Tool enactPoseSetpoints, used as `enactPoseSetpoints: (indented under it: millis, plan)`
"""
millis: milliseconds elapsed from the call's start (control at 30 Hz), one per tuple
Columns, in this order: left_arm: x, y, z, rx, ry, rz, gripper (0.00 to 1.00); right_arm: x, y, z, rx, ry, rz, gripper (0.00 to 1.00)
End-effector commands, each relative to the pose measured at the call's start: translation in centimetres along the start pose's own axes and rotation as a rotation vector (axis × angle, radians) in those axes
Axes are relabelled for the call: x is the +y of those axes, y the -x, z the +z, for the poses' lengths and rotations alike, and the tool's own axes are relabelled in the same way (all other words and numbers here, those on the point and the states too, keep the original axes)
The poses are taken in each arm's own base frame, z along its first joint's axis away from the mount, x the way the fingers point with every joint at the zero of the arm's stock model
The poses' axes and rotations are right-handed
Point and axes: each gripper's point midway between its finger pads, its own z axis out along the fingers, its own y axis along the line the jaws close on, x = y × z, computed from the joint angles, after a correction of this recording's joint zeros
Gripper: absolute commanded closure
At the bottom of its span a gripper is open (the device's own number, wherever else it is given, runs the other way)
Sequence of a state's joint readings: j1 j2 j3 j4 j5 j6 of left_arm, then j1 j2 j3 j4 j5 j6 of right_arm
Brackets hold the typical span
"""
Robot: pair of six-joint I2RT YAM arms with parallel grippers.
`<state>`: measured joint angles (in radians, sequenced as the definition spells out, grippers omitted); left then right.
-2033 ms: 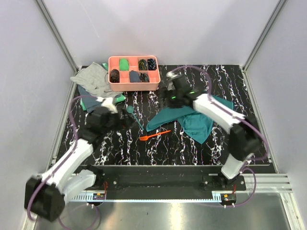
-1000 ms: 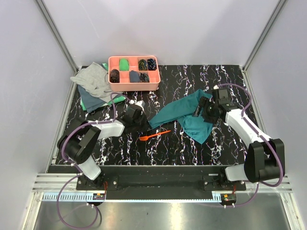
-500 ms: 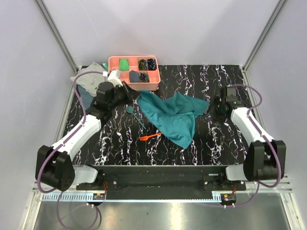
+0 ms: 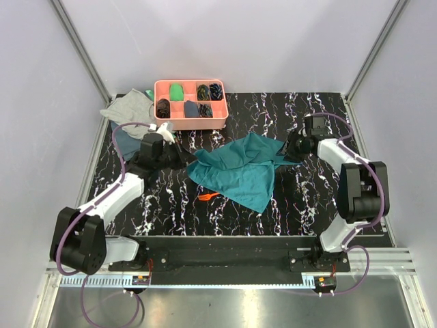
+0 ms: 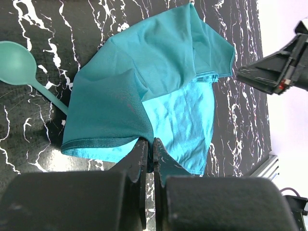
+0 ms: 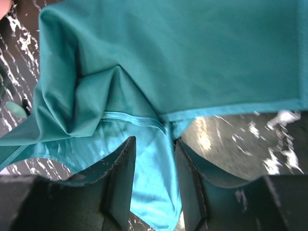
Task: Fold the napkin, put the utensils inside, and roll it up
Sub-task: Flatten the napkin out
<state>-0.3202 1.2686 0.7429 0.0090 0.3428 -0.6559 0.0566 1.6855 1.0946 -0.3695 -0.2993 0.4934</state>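
Note:
The teal napkin (image 4: 235,169) lies crumpled in the middle of the table. My left gripper (image 4: 186,158) is shut on its left edge, and the left wrist view shows the jaws (image 5: 149,144) pinching the hem of the napkin (image 5: 144,82). My right gripper (image 4: 290,147) is open at the napkin's right corner, with the napkin (image 6: 183,57) lying between and beyond its spread fingers (image 6: 153,144). The orange fork (image 4: 206,196) pokes out from under the napkin's near-left edge. The teal spoon (image 5: 21,65) lies left of the napkin, its handle running under the cloth.
A pink compartment tray (image 4: 194,124) with small rolled items stands at the back left. A light grey cloth (image 4: 128,111) lies on a darker cloth (image 4: 125,145) beside it. Metal frame posts and white walls border the table.
My left gripper has pulled the napkin's left edge nearer, away from the tray, and the cloth now covers most of the fork. My right gripper has moved left onto the napkin's right corner.

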Motion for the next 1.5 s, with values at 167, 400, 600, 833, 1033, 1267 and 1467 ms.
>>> enactPoseSetpoints:
  millis: [167, 400, 600, 833, 1033, 1267, 1467]
  plan:
    - [-1.3, 1.1, -0.8, -0.039, -0.06, 0.03, 1.0, 1.6, -0.9, 3.4, 0.017, 0.037, -0.078, 0.58]
    - [-1.3, 1.4, -1.0, -0.039, -0.05, 0.045, 1.0, 0.7, -1.7, 4.8, 0.038, -0.021, -0.088, 0.59]
    - [-1.3, 1.7, -1.0, -0.038, -0.045, 0.057, 1.0, 0.0, -1.5, 5.6, 0.034, -0.055, -0.111, 0.67]
    - [-1.4, 1.6, -0.9, -0.031, -0.049, 0.059, 1.0, 0.0, -0.4, 5.2, -0.003, -0.073, -0.151, 0.88]
    - [-1.2, 1.6, -1.0, -0.011, -0.029, 0.072, 1.0, 0.5, 1.2, 2.0, -0.082, -0.11, -0.186, 1.0]
    - [-3.3, 4.7, -2.5, -0.092, -0.036, 0.143, 1.0, 1.5, 3.8, -4.8, -0.212, -0.183, -0.238, 1.0]
    - [-6.8, 7.9, -4.4, -0.164, -0.101, 0.2, 1.0, 2.9, 7.2, -11.8, -0.393, -0.239, -0.288, 1.0]
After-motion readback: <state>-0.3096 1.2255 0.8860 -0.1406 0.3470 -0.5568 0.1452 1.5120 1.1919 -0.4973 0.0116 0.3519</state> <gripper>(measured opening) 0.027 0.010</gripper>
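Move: The napkin hem I want is about 1 cm ahead, 2 cm left and 6 cm below my right hand; from my left hand, which still holds the napkin's other end in the air, it's roughly 29 cm right, 2 ahead and 14 down. The orange fork lies about 8 cm right of my left hand and 11 back, the spoon 3 back and 1 left, both 14 lower. The pink box is some 18 ahead, 3 left and 10 lower. I lower my half-open right hand about 6 cm onto the napkin hem, edging left on the way, shut the fingers on the cloth, then lift it some 13 cm, drifting right as the fingertips tilt up. My left hand keeps its pinch on the far end, nearly still until it too rises about 5 cm at the last. ##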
